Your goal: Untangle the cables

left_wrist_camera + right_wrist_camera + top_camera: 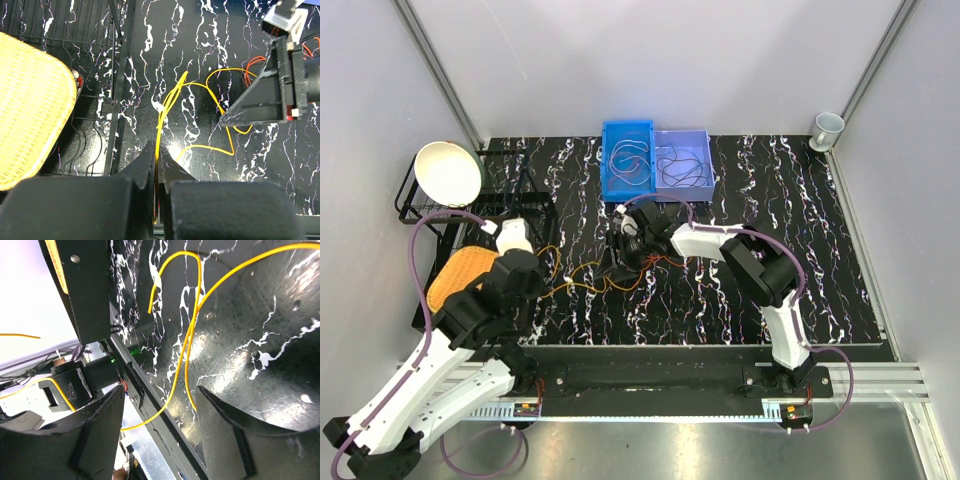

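Note:
A tangle of thin orange and red cables (610,278) lies on the black marbled table between the two arms. My left gripper (159,159) is shut on one orange cable (167,107), which runs up out of its tips and loops to the right. In the top view the left gripper (538,288) sits at the tangle's left end. My right gripper (160,390) is open, and an orange cable (186,347) passes loosely between its fingers, gripped by neither. In the top view the right gripper (618,262) hovers over the tangle's middle. A few red cables (252,62) lie behind it.
A blue bin (627,124) and a lavender bin (708,150), each holding loose cables, stand at the back centre. A black wire rack (420,212) with a white bowl (448,172) and a yellow woven mat (460,275) fills the left side. A cup (827,128) sits back right.

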`<control>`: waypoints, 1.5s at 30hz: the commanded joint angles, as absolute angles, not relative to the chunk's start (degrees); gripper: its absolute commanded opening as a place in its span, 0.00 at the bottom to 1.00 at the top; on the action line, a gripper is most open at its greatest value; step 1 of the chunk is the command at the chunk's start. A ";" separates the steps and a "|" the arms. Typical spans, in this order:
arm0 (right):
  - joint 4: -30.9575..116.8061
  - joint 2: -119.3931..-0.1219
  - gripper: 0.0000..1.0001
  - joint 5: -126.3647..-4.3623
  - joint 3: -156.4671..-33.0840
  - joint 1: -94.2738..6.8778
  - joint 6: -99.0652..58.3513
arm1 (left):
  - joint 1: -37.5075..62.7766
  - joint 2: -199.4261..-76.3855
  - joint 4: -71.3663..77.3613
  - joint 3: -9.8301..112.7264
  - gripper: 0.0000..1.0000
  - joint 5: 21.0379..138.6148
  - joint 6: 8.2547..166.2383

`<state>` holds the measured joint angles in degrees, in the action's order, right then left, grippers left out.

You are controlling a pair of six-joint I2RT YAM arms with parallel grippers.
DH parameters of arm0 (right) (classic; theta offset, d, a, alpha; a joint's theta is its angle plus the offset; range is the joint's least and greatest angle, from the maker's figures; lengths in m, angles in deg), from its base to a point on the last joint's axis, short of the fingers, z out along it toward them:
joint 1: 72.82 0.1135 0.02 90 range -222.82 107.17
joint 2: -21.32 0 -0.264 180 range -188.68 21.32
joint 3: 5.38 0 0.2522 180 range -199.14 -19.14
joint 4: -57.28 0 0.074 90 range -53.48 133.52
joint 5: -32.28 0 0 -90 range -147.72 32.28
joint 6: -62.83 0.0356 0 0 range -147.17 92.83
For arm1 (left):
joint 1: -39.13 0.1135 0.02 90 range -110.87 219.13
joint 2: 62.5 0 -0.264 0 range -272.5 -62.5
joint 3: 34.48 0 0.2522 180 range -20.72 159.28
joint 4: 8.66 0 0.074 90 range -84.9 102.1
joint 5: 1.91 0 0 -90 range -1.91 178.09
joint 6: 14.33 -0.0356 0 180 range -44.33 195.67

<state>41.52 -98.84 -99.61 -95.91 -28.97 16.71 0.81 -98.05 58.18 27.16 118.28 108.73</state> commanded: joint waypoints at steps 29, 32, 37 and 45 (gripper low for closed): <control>45.37 -99.36 0.00 -103.95 -96.75 -26.59 20.20 | 1.08 -98.18 55.64 28.15 0.19 117.09 107.92; 45.02 -97.51 0.00 -105.18 -98.41 -27.03 20.81 | 0.99 -97.75 55.11 27.97 0.48 116.39 107.57; 41.77 -93.12 0.00 -106.94 -102.80 -28.44 21.17 | 1.08 -97.13 54.94 27.97 0.61 116.21 107.40; 37.37 -86.00 0.00 -110.10 -110.28 -33.62 22.31 | 0.99 -97.13 54.93 27.97 0.61 116.13 107.31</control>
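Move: The stretch of yellow cable the right hand is about to grip runs between its open fingers, about 2 cm back, 1 cm left and 2 cm below. From that hand, the orange-red cable tangle lies some 12 cm to the right, 3 cm farther out and 4 cm lower; the blue box is about 24 cm ahead and 5 cm right, near its height. The left hand already holds another part of the cable, with that stretch roughly 12 cm right, 3 cm ahead and 15 cm below. The yellow cable changes hands: the right hand eases back about 2 cm and slightly down, shuts its fingers fully on the low strand and pinches it. The left hand, staying in place, opens and lets go of its part; the right then lifts fast, about 14 cm, drifting forward over the table with its fingers shut. ##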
